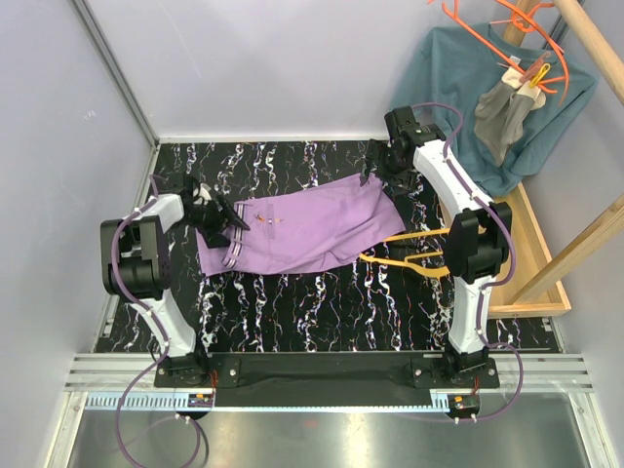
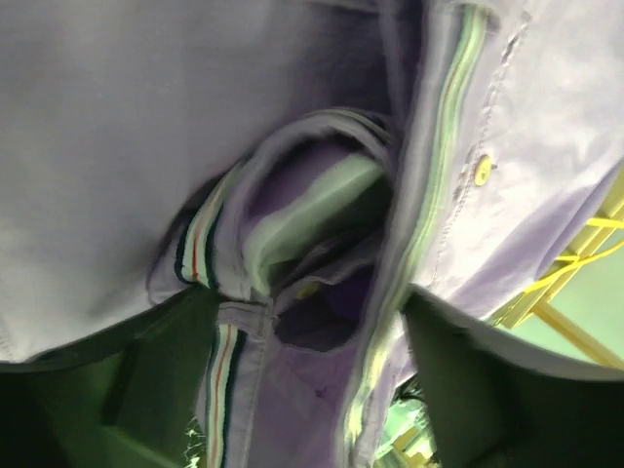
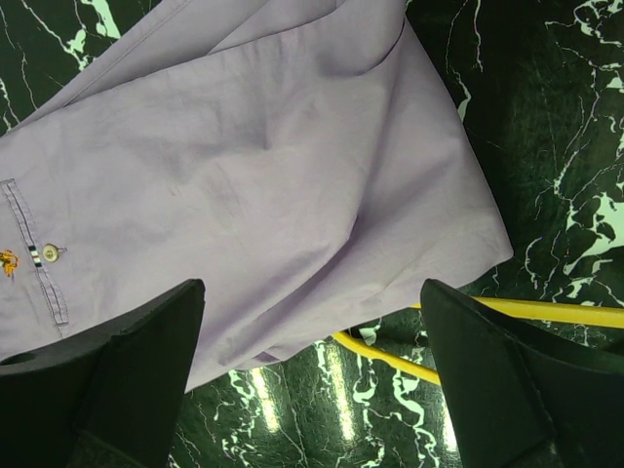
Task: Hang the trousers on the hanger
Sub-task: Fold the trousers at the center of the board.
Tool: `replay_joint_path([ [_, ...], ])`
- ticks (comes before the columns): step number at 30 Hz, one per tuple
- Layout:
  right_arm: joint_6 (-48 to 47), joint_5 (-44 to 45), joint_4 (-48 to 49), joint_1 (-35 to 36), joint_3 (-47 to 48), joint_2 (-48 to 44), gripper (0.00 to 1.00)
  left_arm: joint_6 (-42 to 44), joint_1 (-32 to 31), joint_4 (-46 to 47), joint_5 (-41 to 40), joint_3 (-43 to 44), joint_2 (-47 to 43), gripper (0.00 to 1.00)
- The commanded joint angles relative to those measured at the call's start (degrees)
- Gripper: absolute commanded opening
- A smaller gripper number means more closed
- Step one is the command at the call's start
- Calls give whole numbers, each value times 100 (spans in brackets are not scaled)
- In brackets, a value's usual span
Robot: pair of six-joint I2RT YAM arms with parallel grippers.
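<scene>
The lilac trousers (image 1: 312, 224) lie folded across the black marbled table, with the striped waistband (image 1: 226, 255) at the left. My left gripper (image 1: 222, 222) is down at that end. In the left wrist view its fingers stand apart on either side of the bunched waistband (image 2: 219, 380), with cloth filling the gap (image 2: 302, 312). My right gripper (image 1: 375, 175) hovers open over the leg end (image 3: 244, 166), nothing between its fingers (image 3: 312, 292). The yellow hanger (image 1: 414, 261) lies flat at the right. One arm of the hanger (image 3: 390, 359) runs under the cloth's edge, and a piece of the hanger (image 2: 575, 263) shows past the trousers.
At the back right a teal shirt (image 1: 468, 88) and a small grey garment (image 1: 502, 117) hang from orange hangers (image 1: 507, 24) on a wooden rack (image 1: 541, 244). A metal wall rail (image 1: 117, 73) borders the table's left side.
</scene>
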Motion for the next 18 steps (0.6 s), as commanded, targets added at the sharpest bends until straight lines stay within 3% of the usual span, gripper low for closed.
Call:
replay_joint_path([
  [1,-69,33,-40,-30,261,37,100,-244,-41,559,359,168,-94,67],
  [2,-78,59,-40,-30,270,46,100,-305,-59,622,360,203,-156,58],
  [3,-86,59,-40,-30,270,29,100,-358,-77,649,299,238,-226,38],
  [5,-86,94,-40,-38,296,29,100,-324,-234,492,167,518,-419,15],
  [7,-78,103,-57,-56,322,37,100,-279,-479,325,61,730,-638,0],
  [11,-78,138,-92,-100,419,64,100,-376,-771,253,-106,977,-1095,0],
  [18,-60,103,-119,-144,446,81,100,-254,-692,227,-641,1012,-1975,0],
])
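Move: The trousers' striped waistband edge stands practically between the left hand's open fingers, about 1 cm ahead, 1 cm right and 1 cm below. The pocket embroidery lies some 7 cm right and 2 cm ahead of that hand; the lower leg end sticks out about 5 cm left and 3 cm back. From the right hand, the waistband is roughly 28 cm left, 10 cm back and 11 cm down. The left fingers pinch the upper layer of the waistband edge, closing fully while the hand creeps about 1 cm forward. Keeping that pinch, the hand then picks up speed and lifts some 13 cm, drawing 4 or 5 cm to the right and slightly forward, its fingertips swinging up about 20 degrees. ##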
